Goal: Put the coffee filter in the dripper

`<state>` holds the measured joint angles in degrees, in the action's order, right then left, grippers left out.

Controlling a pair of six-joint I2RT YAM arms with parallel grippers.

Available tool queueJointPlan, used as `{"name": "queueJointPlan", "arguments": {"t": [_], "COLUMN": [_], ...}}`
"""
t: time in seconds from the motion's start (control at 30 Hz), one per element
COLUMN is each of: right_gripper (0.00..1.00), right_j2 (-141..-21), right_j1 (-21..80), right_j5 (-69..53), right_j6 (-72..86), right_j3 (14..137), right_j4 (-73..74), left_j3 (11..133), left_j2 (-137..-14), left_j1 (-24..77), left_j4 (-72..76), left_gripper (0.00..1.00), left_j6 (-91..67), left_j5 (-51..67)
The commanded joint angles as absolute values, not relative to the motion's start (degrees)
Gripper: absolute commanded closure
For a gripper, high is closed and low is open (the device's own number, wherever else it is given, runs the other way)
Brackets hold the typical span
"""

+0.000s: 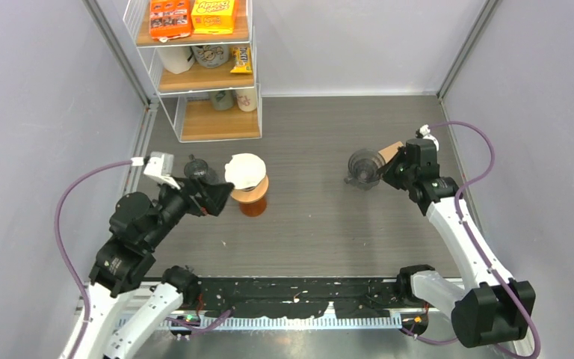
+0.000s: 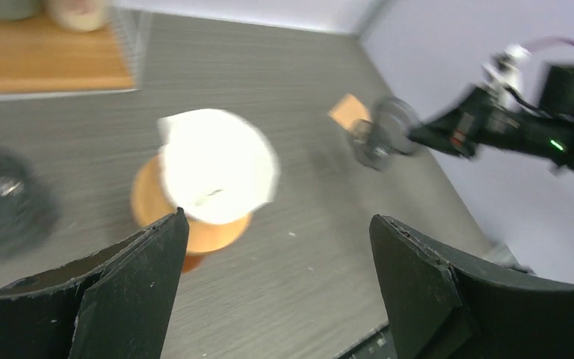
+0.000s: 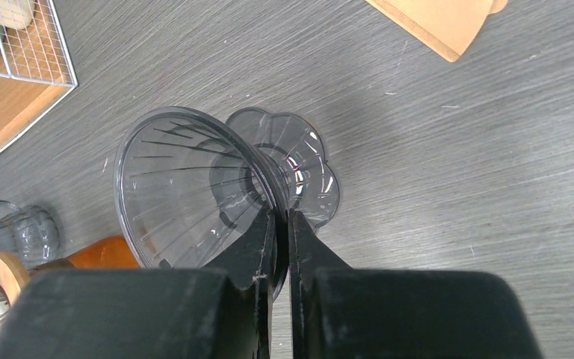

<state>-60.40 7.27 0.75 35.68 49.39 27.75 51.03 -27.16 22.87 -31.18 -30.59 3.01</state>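
A white paper coffee filter [image 1: 244,169] [image 2: 217,163] sits on top of an orange vessel [image 1: 252,202] [image 2: 202,232] with a wooden collar. My left gripper [image 1: 220,196] [image 2: 278,217] stands wide open just left of it, with nothing between its fingers. A smoky clear dripper [image 1: 364,167] [image 3: 194,187] is upright at the right of the table. My right gripper [image 1: 386,173] [image 3: 280,215] is shut on it, pinching the rim of the cone. A brown paper filter [image 1: 391,149] [image 3: 441,22] lies flat beyond it.
A wire rack [image 1: 202,67] with wooden shelves, snack boxes and cups stands at the back left. A clear glass jar [image 1: 194,167] [image 3: 15,228] sits close beside my left gripper. Grey walls close in the table on both sides.
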Motion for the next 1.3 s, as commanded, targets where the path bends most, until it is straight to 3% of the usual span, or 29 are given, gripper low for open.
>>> {"name": "queueJointPlan", "arguments": {"t": [0.0,0.2,0.43,0.63,1.27], "right_gripper": [0.95,0.95,0.95,0.95,0.95], "right_j2": [-57.31,-54.96,-51.44,-48.76,-47.15], "right_j1": [7.21,7.23,7.22,7.25,7.32], "right_j5": [2.18,-1.21,-5.21,-7.43,-6.38], "right_j6": [37.83,34.91,34.97,37.76,45.62], "right_j3": [48.94,48.09,44.21,41.76,42.51], "right_j4": [27.8,29.39,31.8,31.99,34.36], "left_j3": [56.41,63.83,72.77,79.63,84.8], "left_j2": [-33.19,-49.78,-73.45,-86.55,-99.13], "left_j1": [35.92,52.83,55.68,58.42,60.42], "left_j4": [-23.7,-23.15,-20.56,-18.13,-16.59], "left_gripper": [0.01,0.01,0.02,0.07,0.23], "left_j6": [-20.33,-12.28,-11.56,-14.02,-10.99], "left_j5": [7.32,0.95,8.3,2.79,2.07]}}
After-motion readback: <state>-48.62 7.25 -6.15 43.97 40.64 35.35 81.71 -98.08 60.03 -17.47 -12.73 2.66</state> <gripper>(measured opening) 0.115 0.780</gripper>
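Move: Far off to the left hand's right, some 39 cm across, 12 cm ahead and 15 cm lower, is the grey cone dripper. The white coffee filter on its carafe stands nearer, about 13 cm ahead of that hand, 4 cm right and 14 cm below. The right hand already holds the dripper by its rim, its middle about 4 cm left, 2 cm ahead and 2 cm below. The tan filters lie roughly 10 cm ahead of the right hand, 5 cm right and 15 cm down. Swinging about 32 cm to the right, the left hand rises slightly, then sinks to some 13 cm lower as it nears the dripper's handle, turning clockwise with its left side rolling up; its wide-open fingers narrow a little. The right hand keeps its pinch on the rim and draws the dripper back about 6 cm and slightly down, tilting a little. ##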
